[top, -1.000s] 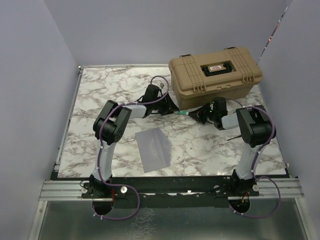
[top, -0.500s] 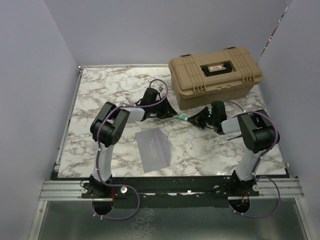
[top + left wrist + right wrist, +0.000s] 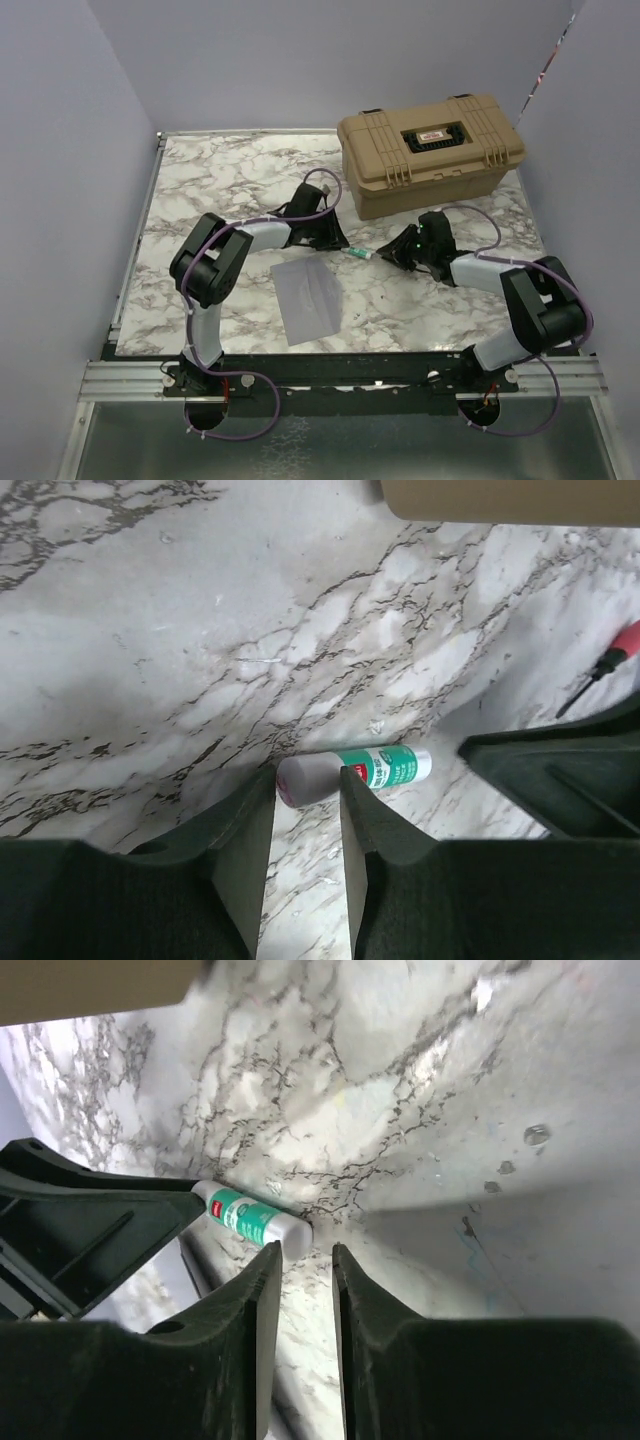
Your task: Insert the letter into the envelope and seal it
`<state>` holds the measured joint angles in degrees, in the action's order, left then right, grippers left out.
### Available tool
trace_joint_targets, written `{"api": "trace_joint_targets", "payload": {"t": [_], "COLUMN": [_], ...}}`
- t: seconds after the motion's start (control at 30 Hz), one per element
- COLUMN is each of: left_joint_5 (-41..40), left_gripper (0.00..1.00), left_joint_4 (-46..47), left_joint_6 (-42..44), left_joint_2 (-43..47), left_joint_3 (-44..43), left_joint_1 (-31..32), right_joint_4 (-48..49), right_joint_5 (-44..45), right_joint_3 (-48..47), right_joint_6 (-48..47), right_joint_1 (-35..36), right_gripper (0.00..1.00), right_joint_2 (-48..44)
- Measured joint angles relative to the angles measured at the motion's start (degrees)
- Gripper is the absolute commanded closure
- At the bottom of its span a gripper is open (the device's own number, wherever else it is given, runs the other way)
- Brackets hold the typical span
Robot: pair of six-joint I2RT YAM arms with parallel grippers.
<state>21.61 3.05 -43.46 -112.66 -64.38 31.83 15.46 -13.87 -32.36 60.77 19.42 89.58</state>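
The blue-grey envelope [image 3: 308, 298] lies flat on the marble table [image 3: 200, 180], near the front between the two arms. The letter does not show in any view. Beyond the envelope a green-and-white glue stick [image 3: 362, 255] lies on the table, with both grippers at its ends. My left gripper [image 3: 343, 246] [image 3: 307, 780] is low over the pale cap end [image 3: 305, 779], jaws narrowly open, and the stick runs under the right fingertip. My right gripper [image 3: 388, 254] [image 3: 307, 1252] is open at the other end, with the stick's white end [image 3: 290, 1235] just off its left fingertip and only table in the gap.
A tan toolbox [image 3: 432, 150] stands shut at the back right, close behind both grippers. A red-handled screwdriver [image 3: 615, 655] lies on the table beside it. Purple walls close in the left, back and right sides.
Both arms have drawn back a little towards the front, and the glue stick has moved with them. The right jaws have come apart off the stick. The left jaws have narrowed.
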Motion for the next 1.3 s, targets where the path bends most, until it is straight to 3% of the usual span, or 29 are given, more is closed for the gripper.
{"api": "trace_joint_targets", "payload": {"t": [0.07, 0.23, 0.4, 0.63, 0.97, 1.3], "left_joint_5": [-1.6, -5.9, -9.0, -10.9, -13.6, -16.3], "left_gripper": [0.66, 0.65, 0.61, 0.48, 0.42, 0.27], "left_joint_4": [-2.6, -8.8, -12.9, -17.1, -19.7, -21.7], "left_joint_6": [1.2, 4.4, 7.1, 9.4, 10.1, 9.2], "left_joint_2": [0.3, 0.9, 1.9, 3.8, 4.8, 7.1], "left_joint_3": [-1.0, -3.7, -4.6, -4.6, -4.5, -2.9], "left_joint_1": [0.2, 0.2, 0.2, 0.0, -1.1, -4.5], "right_joint_4": [-3.3, -9.2, -13.2, -16.2, -23.3, -24.6], "right_joint_5": [3.4, 7.3, 7.2, 7.3, 8.7, 8.6], "right_joint_3": [0.1, -0.5, -5.1, -14.3, -26.3, -27.8], "right_joint_6": [-3.0, -14.1, -27.1, -42.0, -61.5, -70.4], "right_joint_1": [0.7, 1.7, 2.7, 6.9, 15.1, 16.8], "right_gripper": [0.53, 0.43, 0.37, 0.35, 0.35, 0.37], "right_joint_2": [-4.1, -14.4, -15.0, -9.6, 3.8, 9.0]}}
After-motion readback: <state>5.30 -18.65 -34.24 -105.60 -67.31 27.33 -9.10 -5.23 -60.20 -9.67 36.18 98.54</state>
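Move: The glue stick lies crosswise on the table between the two grippers: its middle is about 4 cm right of the left hand and 1 cm back, and about 5 cm left of the right hand, level with it, 1 or 2 cm lower than both. From the right hand, the envelope's middle is roughly 19 cm left and 12 cm back; the tan box's middle is some 23 cm ahead and 14 cm right. Lift the right gripper about 8.5 cm clear of the glue stick's end, then carry it some 6 cm left and back down over the stick, opening the fingers and rolling the hand about 80 degrees counter-clockwise so they straddle it. Meanwhile draw the left gripper 9 cm left, away from the stick's other end, opening it and tipping its fingers about 20 degrees steeper. ##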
